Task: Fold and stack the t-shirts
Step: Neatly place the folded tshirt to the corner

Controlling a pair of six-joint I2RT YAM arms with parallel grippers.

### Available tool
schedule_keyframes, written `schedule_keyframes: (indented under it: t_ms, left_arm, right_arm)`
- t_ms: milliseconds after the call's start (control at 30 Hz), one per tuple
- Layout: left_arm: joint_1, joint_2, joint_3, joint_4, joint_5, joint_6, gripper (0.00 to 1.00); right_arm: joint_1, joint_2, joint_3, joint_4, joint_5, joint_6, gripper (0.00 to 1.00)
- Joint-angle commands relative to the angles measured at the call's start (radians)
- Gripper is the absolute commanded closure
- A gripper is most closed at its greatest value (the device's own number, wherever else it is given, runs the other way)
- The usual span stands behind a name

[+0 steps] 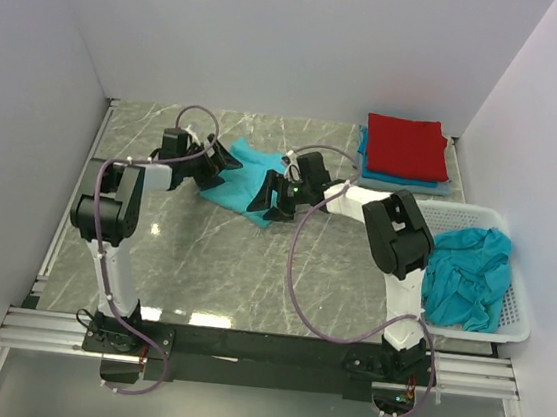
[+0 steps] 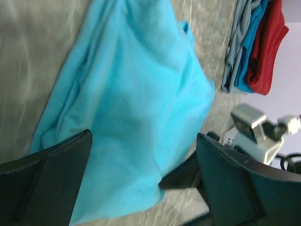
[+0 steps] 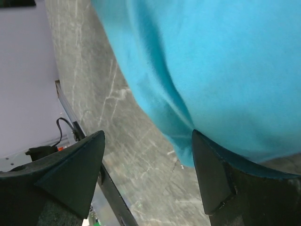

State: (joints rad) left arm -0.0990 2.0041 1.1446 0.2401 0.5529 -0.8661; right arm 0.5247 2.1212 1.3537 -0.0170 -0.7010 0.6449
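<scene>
A bright teal t-shirt (image 1: 249, 177) lies partly folded on the grey marble table (image 1: 213, 251) between my two grippers. My left gripper (image 1: 229, 162) stands open at the shirt's left edge; in the left wrist view the cloth (image 2: 136, 103) fills the space under its spread fingers (image 2: 51, 174). My right gripper (image 1: 268, 201) is open at the shirt's near right corner, with its right finger (image 3: 221, 179) against the hem (image 3: 188, 146) and bare table between the jaws. A folded stack with a red shirt (image 1: 406, 146) on top of a blue one (image 1: 366, 166) sits at the back right.
A white lattice basket (image 1: 512, 326) at the right edge holds crumpled teal shirts (image 1: 467, 275). White walls close in the left, back and right. The folded stack (image 2: 256, 47) and part of the right arm (image 2: 256, 129) show in the left wrist view.
</scene>
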Motion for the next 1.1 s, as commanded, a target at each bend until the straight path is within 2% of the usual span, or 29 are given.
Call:
schedule_keyframes:
  t_ms: [0, 100, 200, 367, 533, 700, 733, 867, 1067]
  left_arm:
    - [0.001, -0.091, -0.141, -0.035, -0.028, -0.005, 0.01]
    - [0.001, -0.163, -0.264, -0.039, -0.060, -0.010, 0.01]
    - [-0.001, -0.305, -0.391, -0.032, -0.082, -0.030, 0.01]
    - [-0.008, -0.485, -0.537, -0.012, -0.140, -0.070, 0.01]
    - [-0.008, -0.594, -0.481, -0.128, -0.185, -0.031, 0.00]
    - [-0.008, -0.678, -0.412, -0.266, -0.263, 0.021, 0.00]
    - [-0.007, -0.694, -0.378, -0.335, -0.293, 0.024, 0.01]
    - [-0.005, -0.784, -0.315, -0.444, -0.432, 0.039, 0.01]
    - [-0.004, -0.968, -0.321, -0.455, -0.626, 0.021, 0.01]
  right_arm:
    - [-0.008, -0.039, -0.082, -0.020, 0.083, -0.051, 0.18]
    - [-0.011, -0.095, -0.143, -0.037, 0.109, -0.085, 0.18]
    - [-0.009, -0.139, -0.159, -0.081, 0.112, -0.137, 0.18]
    - [-0.009, -0.178, -0.070, -0.167, 0.158, -0.217, 0.18]
    - [-0.008, -0.204, 0.024, -0.219, 0.166, -0.257, 0.18]
    - [-0.008, -0.219, 0.096, -0.312, 0.299, -0.300, 0.18]
    - [-0.008, -0.211, 0.131, -0.331, 0.351, -0.304, 0.18]
    - [-0.005, -0.138, 0.211, -0.391, 0.429, -0.321, 0.18]
    - [0.017, -0.006, 0.347, -0.434, 0.489, -0.321, 0.18]
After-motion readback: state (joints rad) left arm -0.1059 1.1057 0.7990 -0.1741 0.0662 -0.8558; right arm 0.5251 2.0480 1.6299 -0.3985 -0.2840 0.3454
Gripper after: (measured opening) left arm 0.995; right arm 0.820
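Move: The turquoise folded t-shirt lies right under both open grippers. Its middle is about 4 cm to the left hand's right and 1 cm nearer the base; from the right hand it is some 5 cm to the left and 2 cm farther out, in each case roughly 2 cm lower. The folded stack with the red shirt on top is about 33 cm to the right hand's right and 12 cm ahead; the laundry basket stands some 50 cm right and 11 cm back. With its fingers still wide open on the t-shirt's left part, the left hand drags that side about 13 cm straight back at constant height, then lifts off some 13 cm, drifting left and turning counter-clockwise. The right hand draws its side about 3 cm right and 2 cm back, then comes free, rising 5 cm and going forward some 8 cm as its fingers tip steeper down. ##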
